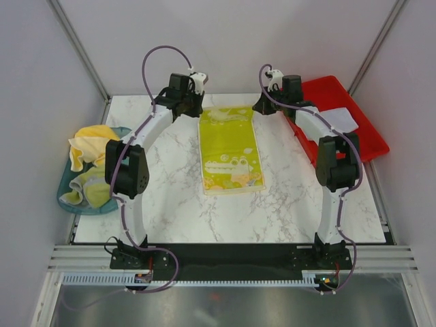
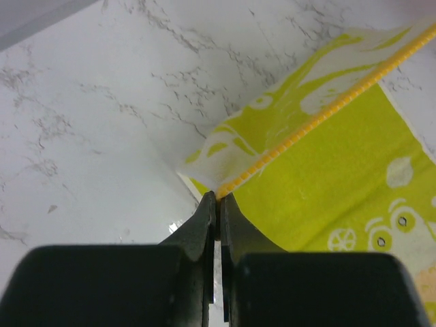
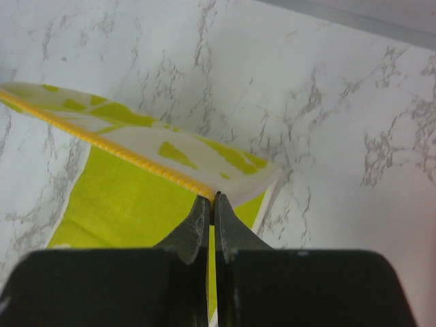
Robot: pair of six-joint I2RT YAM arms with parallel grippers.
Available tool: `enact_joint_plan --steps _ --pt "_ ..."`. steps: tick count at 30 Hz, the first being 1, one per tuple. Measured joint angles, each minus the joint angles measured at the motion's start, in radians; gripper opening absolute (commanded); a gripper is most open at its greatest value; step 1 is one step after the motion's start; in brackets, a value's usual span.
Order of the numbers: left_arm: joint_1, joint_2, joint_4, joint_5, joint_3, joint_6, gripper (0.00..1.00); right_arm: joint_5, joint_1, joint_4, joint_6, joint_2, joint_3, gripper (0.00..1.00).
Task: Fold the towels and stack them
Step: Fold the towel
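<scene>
A yellow-green towel with white print (image 1: 230, 150) lies lengthwise in the middle of the marble table. Its far edge is lifted off the table by both grippers. My left gripper (image 1: 198, 103) is shut on the far left corner; in the left wrist view the fingertips (image 2: 219, 198) pinch the orange-hemmed corner of the towel (image 2: 340, 177). My right gripper (image 1: 263, 105) is shut on the far right corner, where the jaws (image 3: 212, 199) meet on the hem of the towel (image 3: 129, 204). More towels, yellow (image 1: 92, 143) and yellow-green (image 1: 92, 191), are heaped at the left. A pale towel (image 1: 340, 119) lies at the right.
The heaped towels sit in a translucent teal tub (image 1: 63, 197) at the table's left edge. The pale towel lies in a red tray (image 1: 371, 144) at the back right, close behind the right arm. White walls enclose the table on three sides.
</scene>
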Motion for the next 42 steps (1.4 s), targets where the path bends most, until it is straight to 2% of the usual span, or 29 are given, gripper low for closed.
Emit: enact_joint_plan --steps 6,13,17,25,30,38,42 --pt "-0.034 -0.167 0.008 0.034 -0.209 0.013 0.02 0.01 0.005 -0.027 -0.026 -0.208 -0.23 0.0" --pt "-0.126 -0.303 -0.007 0.005 -0.37 0.039 0.02 0.047 0.004 -0.039 -0.04 -0.426 -0.463 0.0" --pt "-0.191 -0.361 -0.021 -0.034 -0.456 0.04 0.02 0.05 0.005 -0.04 -0.019 -0.533 -0.595 0.0" --pt "-0.294 -0.41 -0.032 -0.212 -0.601 0.03 0.02 0.059 0.038 -0.057 0.031 -0.661 -0.793 0.0" --pt "-0.294 -0.406 -0.018 -0.37 -0.59 0.028 0.02 0.051 0.069 -0.082 0.042 -0.645 -0.756 0.0" --pt "-0.23 -0.327 0.011 -0.501 -0.352 0.03 0.02 0.06 0.066 -0.067 0.048 -0.477 -0.437 0.0" --pt "-0.197 -0.264 0.031 -0.526 -0.263 0.039 0.02 0.059 0.066 -0.055 0.037 -0.405 -0.34 0.0"
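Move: My hands already hold the two far corners of the yellow-green towel, off the table. From my left hand the middle of its near edge lies roughly 30 cm back, 12 cm to the right and 15 cm down. From my right hand it is about 33 cm back, 10 cm left and as far down. The blue-green basket stands some 34 cm left of my left hand and 21 cm back; the red tray's middle is about 27 cm right of my right hand and 3 cm back. Keeping the corners pinched, I sweep both hands back over the towel towards its near edge, nearly 20 cm, dipping a few centimetres as they get there. Then I swing both forward again by about 11 cm while lifting the edge 8 or 9 cm; my left wrist rolls its left side up, nearly 20 degrees by the end, and turns somewhat counter-clockwise. ##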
